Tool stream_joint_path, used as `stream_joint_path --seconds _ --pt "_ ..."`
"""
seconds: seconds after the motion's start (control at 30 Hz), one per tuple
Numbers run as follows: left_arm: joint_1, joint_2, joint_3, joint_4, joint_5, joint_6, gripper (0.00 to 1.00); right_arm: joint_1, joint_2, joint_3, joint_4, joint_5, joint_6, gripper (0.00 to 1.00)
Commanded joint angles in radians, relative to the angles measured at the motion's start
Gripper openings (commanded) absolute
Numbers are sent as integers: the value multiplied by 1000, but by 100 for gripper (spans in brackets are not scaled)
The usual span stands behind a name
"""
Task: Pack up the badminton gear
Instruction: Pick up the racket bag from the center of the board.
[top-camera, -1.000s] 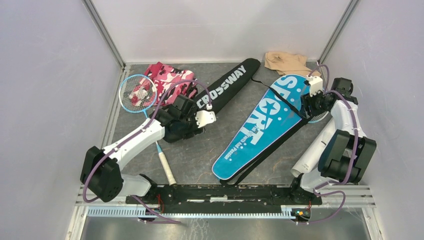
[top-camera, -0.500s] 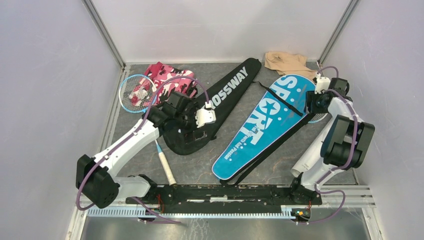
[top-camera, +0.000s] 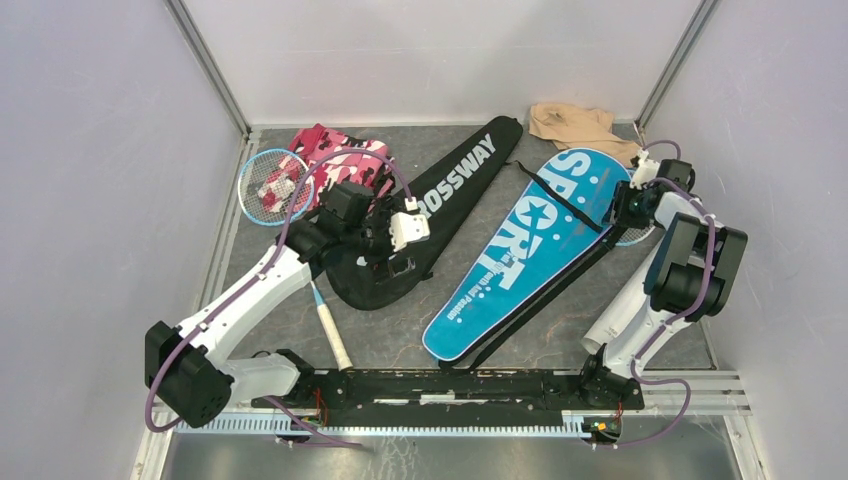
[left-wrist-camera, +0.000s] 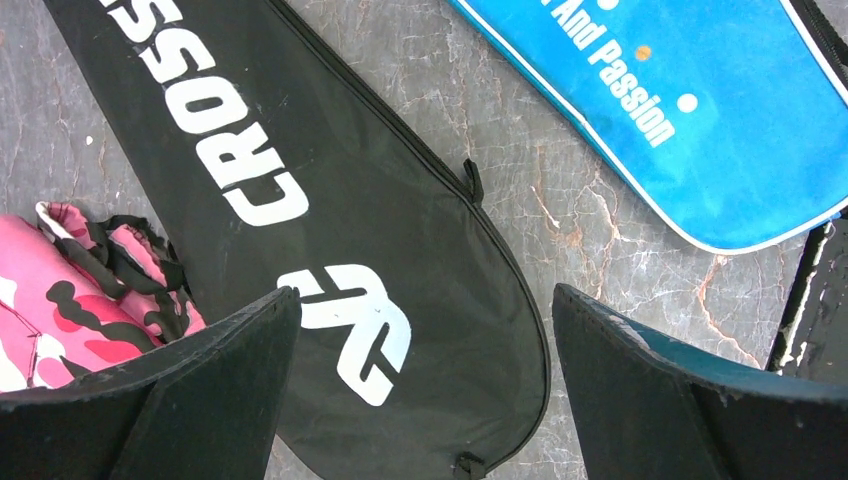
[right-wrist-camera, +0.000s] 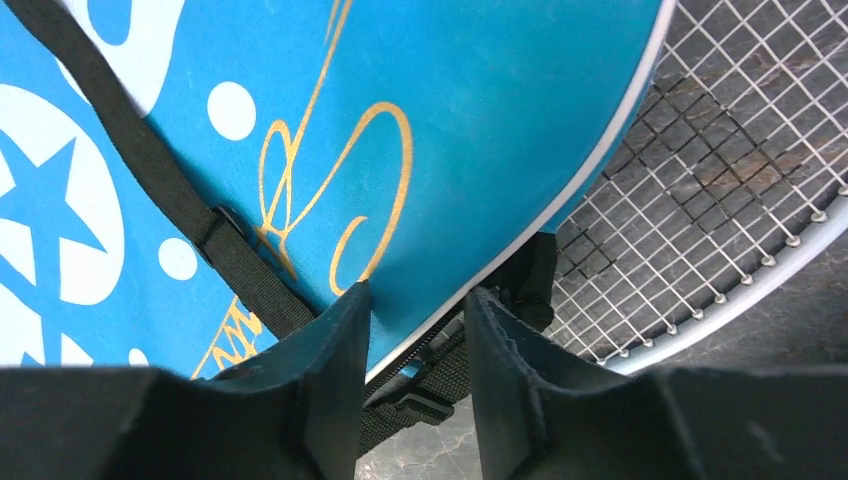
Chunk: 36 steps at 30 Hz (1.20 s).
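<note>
The black "CROSSWAY" cover (top-camera: 455, 180) lies diagonally on the table, its broad end (left-wrist-camera: 400, 230) right under my left gripper (left-wrist-camera: 425, 292), which hangs open above it holding nothing. The blue "SPORT" cover (top-camera: 520, 250) lies to the right. My right gripper (right-wrist-camera: 415, 295) is at its upper right rim (top-camera: 628, 207), jaws partly open, straddling the white-piped edge and zip. A racket head (right-wrist-camera: 700, 200) sticks out from under that rim. Another racket (top-camera: 275, 187) lies at the left, its white handle (top-camera: 333, 335) pointing toward the near edge.
A pink camouflage cloth (top-camera: 340, 160) lies between the left racket and the black cover. A beige cloth (top-camera: 575, 125) sits in the back right corner. The blue cover's black strap (right-wrist-camera: 150, 170) crosses its face. Walls close in on three sides.
My left gripper has opened wide and drawn back, and the black cover's broad end now lies in plain view beneath it. The right gripper came down onto the blue cover's rim and its jaws narrowed.
</note>
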<state>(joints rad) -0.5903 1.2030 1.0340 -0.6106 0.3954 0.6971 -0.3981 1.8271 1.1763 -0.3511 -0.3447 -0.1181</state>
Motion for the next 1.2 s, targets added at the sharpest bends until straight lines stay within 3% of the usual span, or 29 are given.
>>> stream_joint_path --seconds 0.0,0.17,0.2,0.47,0.63,0.73,1.17 --pt "3 -13 -4 51 7 -37 100 1 -3 6 78 -84 85 36" --pt "3 -11 -2 76 -24 -48 100 0 -55 6 112 -104 136 3" --pt "3 -10 0 87 -34 -54 100 1 -67 8 115 -110 153 0" --pt "3 38 57 170 -91 -159 100 16 -202 14 149 -171 244 0" --pt "1 151 193 155 1 -271 100 68 -291 27 156 -187 317 0" --pt "-11 238 285 182 48 -390 95 106 -345 39 184 -185 382 0" --pt "-230 590 669 272 -70 -773 96 223 -524 104 268 -130 551 0"
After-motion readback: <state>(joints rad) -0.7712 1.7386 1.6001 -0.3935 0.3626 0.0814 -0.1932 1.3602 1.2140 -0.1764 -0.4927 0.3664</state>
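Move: The blue racket bag's right edge, with its black handle, lies right at the right fingers, 2 cm below them. The bag's middle is some 10 cm back and 23 cm left of that hand. A blue racket's head sits half under the edge, about 1 cm ahead and 2 cm right; the white tube is roughly 24 cm back and 5 cm right. From the left hand the bag's middle lies some 8 cm ahead, 37 cm right and 16 cm below, the black bag's about 16 cm ahead and 6 cm right. The blue bag's right edge and handle get pinched as the half-open right fingers shut, then are hoisted some 25 cm up and about 12 cm left, the wrist tilting up by 35 degrees or so. The open left hand eases forward, then swings right about 17 cm over the black bag towards the blue one, rising a little, touching nothing visibly. ##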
